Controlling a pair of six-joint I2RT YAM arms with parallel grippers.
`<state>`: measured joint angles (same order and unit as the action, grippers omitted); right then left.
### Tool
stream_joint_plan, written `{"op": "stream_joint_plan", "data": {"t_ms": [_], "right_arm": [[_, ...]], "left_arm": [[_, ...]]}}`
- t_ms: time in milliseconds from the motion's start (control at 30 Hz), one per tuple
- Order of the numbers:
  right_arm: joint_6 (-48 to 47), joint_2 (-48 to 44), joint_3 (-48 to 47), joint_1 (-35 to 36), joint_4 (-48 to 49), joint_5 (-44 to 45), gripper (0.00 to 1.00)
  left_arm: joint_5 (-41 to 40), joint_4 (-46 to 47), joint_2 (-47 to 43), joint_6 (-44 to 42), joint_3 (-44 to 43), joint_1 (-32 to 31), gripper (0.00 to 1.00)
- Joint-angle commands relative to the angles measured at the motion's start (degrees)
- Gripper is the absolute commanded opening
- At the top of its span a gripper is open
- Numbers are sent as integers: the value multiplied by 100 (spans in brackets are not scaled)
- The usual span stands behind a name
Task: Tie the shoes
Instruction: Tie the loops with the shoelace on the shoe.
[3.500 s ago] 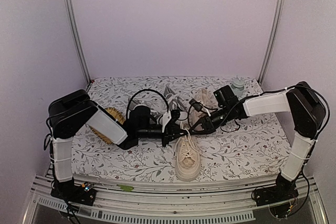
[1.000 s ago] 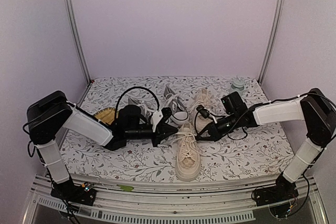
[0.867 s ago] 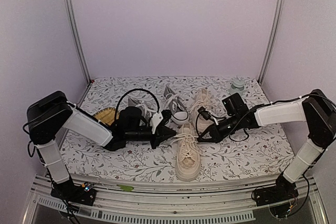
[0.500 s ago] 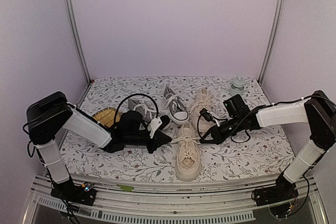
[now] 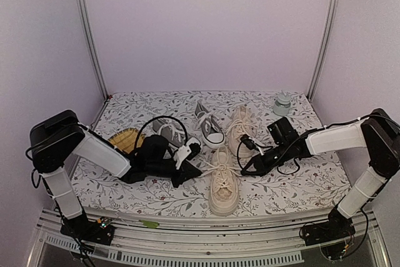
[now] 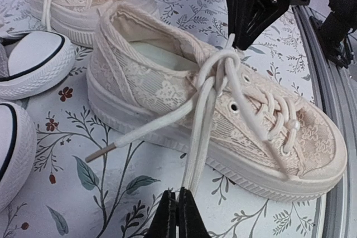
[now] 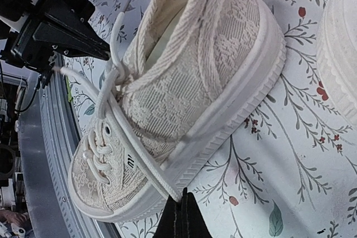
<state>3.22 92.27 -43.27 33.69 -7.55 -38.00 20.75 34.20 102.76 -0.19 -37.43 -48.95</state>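
Observation:
The near cream shoe (image 5: 224, 184) lies toe toward me, its laces crossed into a knot (image 6: 221, 59) over the tongue. My left gripper (image 5: 186, 172) sits left of it, shut on a doubled lace loop (image 6: 196, 154) that runs taut from the knot to my tips (image 6: 178, 207). Right of that shoe, my right gripper (image 5: 245, 168) is shut on the other lace (image 7: 142, 157), which runs down the shoe's side to the tips (image 7: 181, 209). The second cream shoe (image 5: 240, 124) and the two grey shoes (image 5: 210, 127) (image 5: 165, 130) stand behind.
A tan woven item (image 5: 124, 139) lies behind my left arm. A small pale green container (image 5: 282, 103) stands at the back right. White toe caps of the grey shoes (image 6: 33, 62) lie close left of the lace. The metal rail (image 5: 206, 232) borders the near edge.
Both grippers have drawn apart, the left one leftward and nearer, the right one rightward, each pulling its lace out from the knot. The laces now run straighter and the knot looks tighter.

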Motion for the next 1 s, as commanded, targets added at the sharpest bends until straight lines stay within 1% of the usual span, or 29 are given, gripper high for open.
{"op": "stream_joint_plan", "data": {"t_ms": [0, 233, 433, 533, 567, 633, 700, 767, 867, 967], "right_arm": [[42, 25, 51, -78, 23, 96, 1], [-34, 221, -18, -144, 56, 9, 1], [-126, 354, -241, -139, 12, -157, 1], [-193, 392, -324, -135, -25, -304, 1], [-204, 377, -337, -127, -15, -328, 1], [-240, 337, -343, -125, 12, -413, 1], [-259, 341, -397, -118, 3, -473, 1], [-261, 393, -457, -89, -39, -473, 1], [-261, 439, -502, -65, -65, -474, 1], [-263, 441, -504, -49, -71, -480, 1]], "left_arm": [[314, -684, -11, -295, -45, 22, 0], [215, -963, 210, -343, -185, 26, 0], [198, -958, 374, -389, -397, 25, 0], [128, -965, 295, -467, -444, 20, 0], [124, -874, 207, -513, -411, 14, 5], [98, -617, -34, -676, -247, -19, 19], [66, -486, -252, -874, -128, -74, 28], [78, -565, -363, -1032, -142, -113, 36], [29, -895, -354, -1232, -285, -177, 44], [63, -1006, -370, -1406, -379, -252, 46]]}}
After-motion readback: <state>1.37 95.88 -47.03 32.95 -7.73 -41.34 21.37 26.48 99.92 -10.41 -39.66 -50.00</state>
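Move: The lace knot on the pale shoe lies about 7 cm right, 2 cm ahead and 3 cm above the left hand, which holds one loop. From the right hand, which holds the opposite loop, the knot is about 6 cm left, 1 cm ahead and 2 cm higher. One grey shoe stands some 16 cm ahead and 3 cm right of the left hand; the other pale shoe is about 15 cm straight ahead of the right hand, both roughly at hand height. The left fingers, still pinching their loop, draw it roughly 2.5 cm down and a little back beside the shoe, then open to nearly half and let the lace go as the hand rises about 3 cm. The right hand keeps its pinch on the other loop, dips about 1 cm, then comes back up while easing about 1 cm forward and 1 cm left, towards the knot. ##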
